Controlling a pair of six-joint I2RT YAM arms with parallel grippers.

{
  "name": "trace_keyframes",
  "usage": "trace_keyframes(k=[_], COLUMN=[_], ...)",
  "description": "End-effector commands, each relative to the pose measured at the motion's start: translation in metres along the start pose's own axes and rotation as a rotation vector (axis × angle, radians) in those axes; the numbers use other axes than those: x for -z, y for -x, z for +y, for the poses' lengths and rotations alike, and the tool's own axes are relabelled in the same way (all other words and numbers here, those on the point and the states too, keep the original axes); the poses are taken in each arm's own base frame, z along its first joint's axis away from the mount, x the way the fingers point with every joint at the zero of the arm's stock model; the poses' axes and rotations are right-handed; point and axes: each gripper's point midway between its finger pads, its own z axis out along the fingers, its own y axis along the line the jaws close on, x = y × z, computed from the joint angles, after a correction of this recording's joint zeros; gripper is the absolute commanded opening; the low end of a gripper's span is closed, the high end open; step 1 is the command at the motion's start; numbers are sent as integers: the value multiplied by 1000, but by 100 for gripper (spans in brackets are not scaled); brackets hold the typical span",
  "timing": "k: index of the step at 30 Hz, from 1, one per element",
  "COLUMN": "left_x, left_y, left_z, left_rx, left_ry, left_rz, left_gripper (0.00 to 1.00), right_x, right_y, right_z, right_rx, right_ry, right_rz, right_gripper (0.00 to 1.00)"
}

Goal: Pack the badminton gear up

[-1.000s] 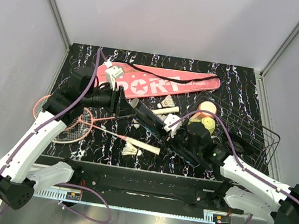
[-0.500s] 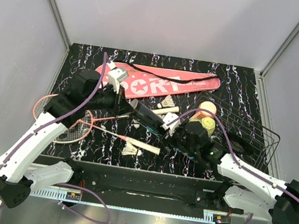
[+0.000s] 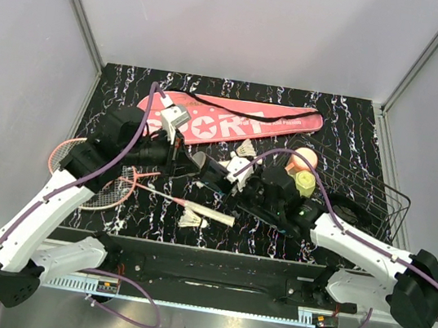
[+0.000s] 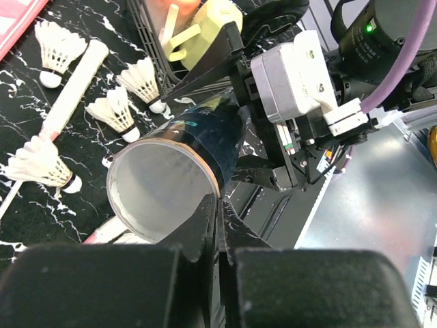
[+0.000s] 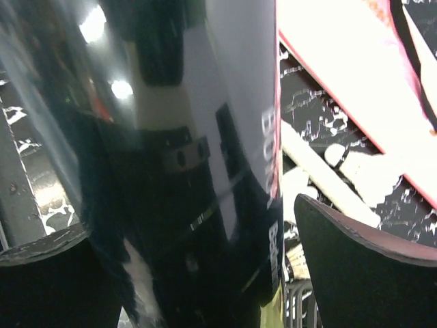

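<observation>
The long black tube (image 3: 215, 177) hangs above the table between both arms. My left gripper (image 4: 220, 212) is shut on the rim of the clear lid on the tube's end (image 4: 160, 181). My right gripper (image 5: 198, 273) is open and straddles the tube (image 5: 205, 171) farther along, with a gap showing beside its right finger. The pink "SPORT" cover (image 3: 234, 121) lies at the back. Two pink-red racquets (image 3: 94, 174) lie at the left, one white handle (image 3: 211, 214) reaching to the centre. White shuttlecocks (image 4: 58, 48) (image 4: 140, 78) (image 4: 37, 164) are scattered under the tube.
A black wire basket (image 3: 370, 203) stands at the right with a yellow-green cup and a peach cup (image 3: 302, 170) inside. Another shuttlecock (image 3: 190, 220) lies near the front edge. Grey walls enclose the table on three sides.
My left gripper has shut on the rim of the tube's clear lid. My right gripper's jaws have widened and it has slid left along the tube.
</observation>
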Motion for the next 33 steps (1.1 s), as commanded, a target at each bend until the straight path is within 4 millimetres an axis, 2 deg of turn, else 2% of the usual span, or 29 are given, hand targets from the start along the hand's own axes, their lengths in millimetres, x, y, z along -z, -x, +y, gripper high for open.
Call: trace_keyframes(k=[1,5,8,9,10,12,13,18,23,27,30,31,33], left_x=[6,7,12,14,17,23,27,42,53,58,59,66,66], left_y=[2,4,7,9,12,16,20,32,47,54,53,45,27], left_z=[-26,-30,-33,-33,-35,-39,-41,-53,-53,-52,-17,16,57], left_rx=[2,10,17,15,10,10,7,-9,-7,2,63,127,210], left_ry=[-110,-118,-117,-113,-108,-108,-108,-121,-75,-44,151,349,571], left_rz=[9,5,-6,-16,-28,-54,-67,-129,-194,-221,-227,-210,-137], left_gripper=[0,0,0,0,0,0,0,0,0,0,0,0,0], right_x=[6,5,6,6,11,13,17,26,30,34,38,41,48], right_y=[94,100,94,84,86,74,75,63,55,54,55,57,64], right_z=[-9,-7,-7,-6,-7,-7,-8,-11,-11,-12,-15,-18,-21], right_rx=[51,66,85,89,93,100,103,117,115,100,57,41,7], right_ry=[-2,1,-15,-18,-31,-44,-54,-93,-107,-117,-134,-156,-169], right_rz=[-277,-301,-301,-288,-307,-296,-308,-309,-310,-310,-307,-304,-320], right_gripper=[98,86,76,74,68,60,53,49,44,44,44,44,43])
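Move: Just ahead of the left hand's shut fingers, which already pinch its rim, the tube's clear lid is centred some 3 cm farther out and 2 cm to the right. From the right hand, open around the tube, that lid lies roughly 11 cm left, 4 cm ahead and 7 cm higher. On the table about 26 cm below the left hand, a near shuttlecock is 6 cm back and 3 cm right, and the lower racket's handle 3 cm back, 9 cm right. Sliding some 4 cm up and left along the tube towards the lid, the right hand closes around it, then lifts about 3 cm more and draws back right, fingers tipping up some 15 degrees. The left hand keeps its pinch on the rim and pulls up about 8 cm, first easing back, finally swinging left away from the tube. ##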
